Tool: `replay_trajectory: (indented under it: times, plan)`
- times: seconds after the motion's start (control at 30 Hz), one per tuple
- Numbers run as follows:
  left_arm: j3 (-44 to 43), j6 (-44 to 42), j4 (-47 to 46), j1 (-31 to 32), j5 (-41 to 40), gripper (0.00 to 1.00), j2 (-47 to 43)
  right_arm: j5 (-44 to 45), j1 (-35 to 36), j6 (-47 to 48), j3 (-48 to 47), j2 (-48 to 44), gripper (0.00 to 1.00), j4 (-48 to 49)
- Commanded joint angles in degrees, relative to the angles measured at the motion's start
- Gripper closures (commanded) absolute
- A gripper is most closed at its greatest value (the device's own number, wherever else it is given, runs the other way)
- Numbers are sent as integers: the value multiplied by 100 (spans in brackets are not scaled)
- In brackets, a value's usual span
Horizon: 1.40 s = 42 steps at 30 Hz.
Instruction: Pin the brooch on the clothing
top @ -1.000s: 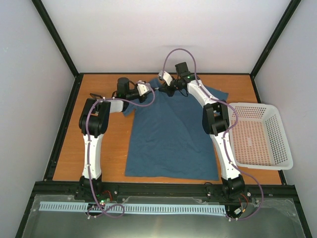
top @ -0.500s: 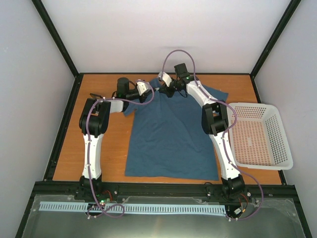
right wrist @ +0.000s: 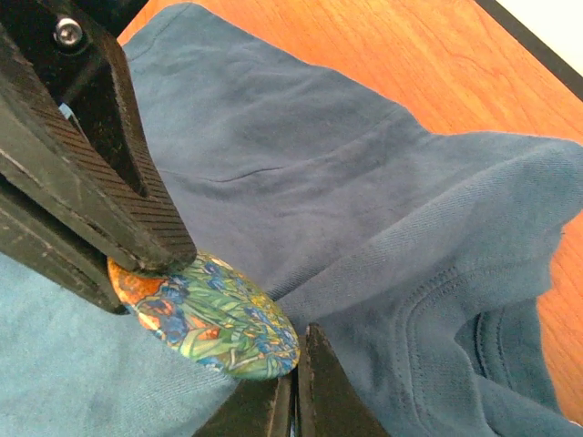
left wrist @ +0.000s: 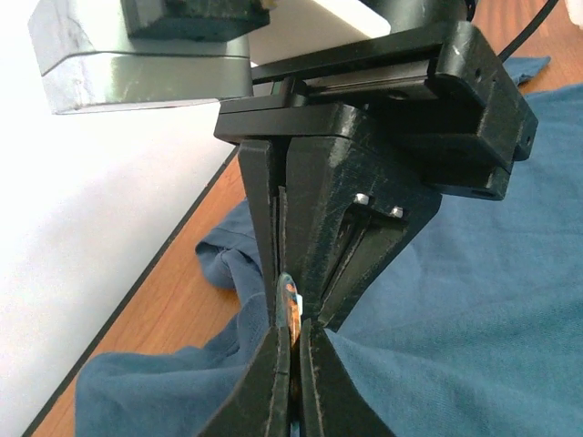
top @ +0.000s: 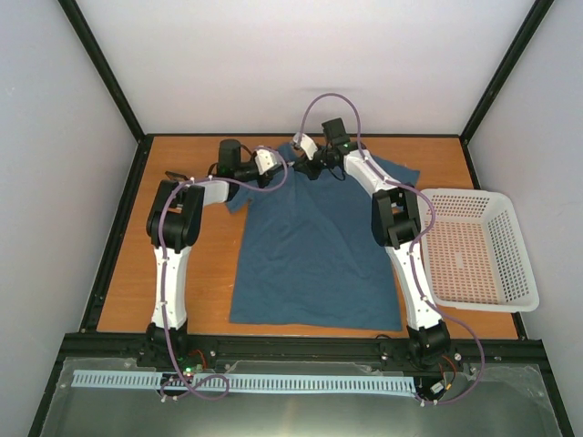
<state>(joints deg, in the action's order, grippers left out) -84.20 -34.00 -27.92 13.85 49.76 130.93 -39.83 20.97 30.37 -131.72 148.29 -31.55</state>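
Note:
The clothing (top: 314, 255) lies flat on the table, collar at the far end. Both grippers meet at that collar. My left gripper (top: 288, 165) is shut on the brooch (right wrist: 205, 314), an oval piece with a green, blue and orange flower pattern. In the left wrist view the brooch (left wrist: 290, 305) shows edge-on, sticking out past my left gripper (left wrist: 293, 330). My right gripper (right wrist: 296, 364) is shut on a raised fold of the clothing (right wrist: 301, 155) beside the collar seam (right wrist: 474, 337). The brooch's edge rests against its tips. The brooch's back is hidden.
A white mesh basket (top: 515, 273) stands at the table's right edge, close to the right arm's elbow. Bare wood (top: 200, 273) shows to the left of the shirt. Black frame posts and the white back wall close in the far side, just behind the grippers.
The left gripper has edged slightly to the right, closer to the right gripper at the collar. Both stay shut, and the shirt has not shifted.

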Motion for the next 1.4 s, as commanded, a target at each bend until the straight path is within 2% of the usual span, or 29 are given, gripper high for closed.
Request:
replay_trajectory:
  times: [0.0,0.13,0.3,0.4,0.57,0.83,1.1,1.23,1.37]
  plan:
    - [-528,-634,837,522,719,99,132,-605,146,448,-124,-164,97,301]
    - [-1058,-1007,1592,652,471,99,374,-1022,152,644,-200,-209,97,249]
    - [-1043,-752,1372,663,798,99,330,-1008,175,818,-871,132,97,-299]
    - [-1177,-940,1862,663,986,99,363,-786,179,928,-788,110,97,-289]
    - [-700,-823,1417,555,662,99,116,-544,74,757,-626,17,94,-157]
    - [-775,-637,1263,206,772,99,162,-220,-130,551,278,-636,84,32]
    - [-819,-525,1343,105,1027,99,161,-22,-323,385,1358,-1283,65,411]
    - [-800,-528,1342,84,1005,99,165,-6,-484,80,2311,-1734,57,1115]
    - [-812,-513,1350,70,1016,99,176,-166,-533,169,2982,-2081,52,1484]
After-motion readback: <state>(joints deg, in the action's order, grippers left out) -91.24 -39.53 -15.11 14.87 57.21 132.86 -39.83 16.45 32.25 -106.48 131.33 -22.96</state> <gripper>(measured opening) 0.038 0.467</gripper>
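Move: The left hand already grips the brooch by its rim, about 2 cm to the right of its hand point and level with it. The shirt fold in the right fingers lies some 3 cm to the left hand's right, 1 cm ahead and 2 cm down. From the right hand the brooch is about 2 cm left, 1 cm back and 2 cm up, with the raised shoulder fold some 5 cm ahead, 2 cm left and 3 cm down. Still joined at the brooch, both hands shift about 2 cm to the right with a slight rise, then sink again; the left keeps its pinch on the brooch throughout, eases back about 2 cm and turns slightly clockwise. The right fingers meanwhile open to about half, let go of the shirt fold beside the brooch and, after a small dip, draw away to the right, back and up, ending about 6 cm farther right than they began. ##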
